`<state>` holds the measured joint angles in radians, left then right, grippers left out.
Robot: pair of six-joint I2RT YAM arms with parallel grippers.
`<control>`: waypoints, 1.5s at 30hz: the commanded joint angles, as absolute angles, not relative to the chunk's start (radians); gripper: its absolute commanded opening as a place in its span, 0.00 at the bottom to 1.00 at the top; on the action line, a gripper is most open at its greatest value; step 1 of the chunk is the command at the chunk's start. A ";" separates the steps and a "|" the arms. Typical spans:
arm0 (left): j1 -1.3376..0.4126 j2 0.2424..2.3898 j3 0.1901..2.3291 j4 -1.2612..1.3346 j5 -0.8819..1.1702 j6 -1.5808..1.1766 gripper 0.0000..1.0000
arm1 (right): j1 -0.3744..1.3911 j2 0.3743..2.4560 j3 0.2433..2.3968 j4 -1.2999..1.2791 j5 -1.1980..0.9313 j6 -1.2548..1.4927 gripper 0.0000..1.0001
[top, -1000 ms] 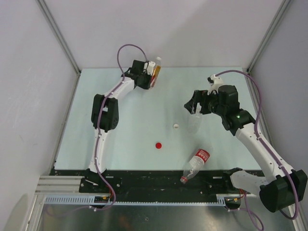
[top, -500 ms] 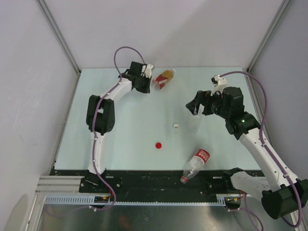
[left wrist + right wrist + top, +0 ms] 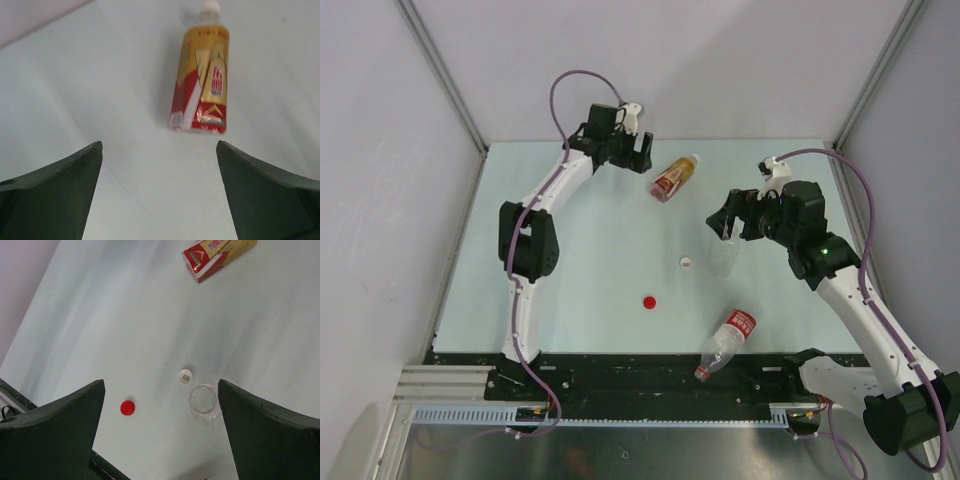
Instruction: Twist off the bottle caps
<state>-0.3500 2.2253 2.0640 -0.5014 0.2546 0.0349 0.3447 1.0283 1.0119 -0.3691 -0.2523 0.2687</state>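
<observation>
The short amber bottle (image 3: 674,178) with the red-yellow label lies on its side at the back of the table, its white cap (image 3: 695,158) on. My left gripper (image 3: 637,151) hangs open just left of it, holding nothing. In the left wrist view the amber bottle (image 3: 202,90) lies ahead of the open left gripper (image 3: 159,146), cap (image 3: 210,7) pointing away. The clear unlabelled bottle (image 3: 723,258) stands uncapped under my open right gripper (image 3: 725,222). A loose white cap (image 3: 687,262) and a red cap (image 3: 649,301) lie on the table. The right wrist view looks past the right gripper (image 3: 161,382) at the clear bottle's mouth (image 3: 205,402), the white cap (image 3: 186,376) and the red cap (image 3: 127,408).
A clear bottle with a red-white label (image 3: 730,337) lies on its side at the table's front edge, neck over the black rail (image 3: 620,370). Grey walls close in the table on three sides.
My left gripper has opened beside the amber bottle, which now lies on the table and has rolled right. The left arm drew back. The right arm barely moved.
</observation>
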 commanded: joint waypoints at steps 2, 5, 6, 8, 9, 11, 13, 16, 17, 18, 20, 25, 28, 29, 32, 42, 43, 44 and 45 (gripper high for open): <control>-0.401 2.337 2.231 -0.488 0.260 0.034 0.99 | 0.339 1.026 1.008 -0.346 -0.265 0.271 0.99; -0.417 2.409 2.303 -0.486 0.277 0.016 0.99 | 0.337 1.023 1.008 -0.349 -0.261 0.272 0.99; -0.422 2.431 2.325 -0.486 0.286 0.012 0.99 | 0.337 1.022 1.008 -0.350 -0.260 0.271 0.99; -0.434 2.472 2.356 -0.486 0.295 -0.013 1.00 | 0.336 1.019 1.008 -0.354 -0.254 0.270 0.99; -0.442 2.490 2.369 -0.486 0.296 -0.018 0.99 | 0.335 1.018 1.007 -0.357 -0.252 0.269 0.99; -0.462 2.524 2.393 -0.486 0.299 -0.022 0.99 | 0.333 1.017 1.008 -0.359 -0.249 0.268 0.99; -0.488 2.554 2.410 -0.485 0.295 -0.018 0.99 | 0.332 1.018 1.009 -0.363 -0.247 0.266 0.99; -0.523 2.580 2.415 -0.487 0.253 -0.009 1.00 | 0.329 1.018 1.007 -0.368 -0.242 0.261 0.99; -0.534 2.583 2.408 -0.486 0.228 -0.005 0.99 | 0.328 1.017 1.007 -0.370 -0.240 0.260 0.99; -0.542 2.585 2.398 -0.487 0.202 -0.003 1.00 | 0.327 1.015 1.008 -0.373 -0.238 0.259 0.99; -0.553 2.582 2.373 -0.487 0.160 -0.002 1.00 | 0.326 1.013 1.007 -0.376 -0.235 0.256 0.99; -0.561 2.560 2.306 -0.487 0.113 -0.002 0.90 | 0.325 1.012 1.006 -0.378 -0.236 0.254 0.99; -0.560 2.536 2.274 -0.487 0.104 -0.002 0.75 | 0.324 1.006 1.004 -0.378 -0.246 0.260 0.99; -0.561 2.526 2.262 -0.487 0.104 -0.002 0.71 | 0.324 1.003 1.004 -0.379 -0.248 0.262 0.99; -0.561 2.483 2.218 -0.485 0.106 -0.002 0.56 | 0.323 0.990 1.004 -0.383 -0.250 0.266 0.99; -0.564 2.153 1.845 -0.424 0.128 -0.002 0.40 | 0.323 0.962 1.002 -0.374 -0.286 0.300 0.99; -0.564 2.102 1.782 -0.403 0.129 -0.002 0.40 | 0.322 0.963 1.002 -0.369 -0.296 0.307 0.99; -0.564 2.047 1.715 -0.382 0.128 -0.003 0.40 | 0.323 0.964 1.002 -0.363 -0.305 0.313 0.99; -0.564 1.995 1.654 -0.360 0.127 -0.007 0.40 | 0.323 0.964 1.003 -0.356 -0.314 0.320 0.99</control>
<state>-0.5659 2.2337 1.8103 -0.4480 0.1303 -0.0017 0.3256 0.9791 1.0019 -0.3908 -0.2676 0.2882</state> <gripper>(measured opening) 0.758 0.993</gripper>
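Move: The gold-and-red drink bottle lies on its side about 15 cm to the left hand's right, roughly level with it in reach and some 13 cm below, its base towards this hand and the robot. The loose white cap lies about 26 cm back and 14 cm right of the left hand; the clear bottle stands some 28 cm back and 22 cm right. From the right hand the gold bottle is about 24 cm ahead, 19 cm left and 24 cm below. The left fingers pinch the gold bottle across its label near the base. To get there, the open left hand swings about 13 cm right and sinks some 12 cm onto it, ending slightly back. Still gripping, the hand then draws back and left, rising a little at the end as its fingers tip farther down. ##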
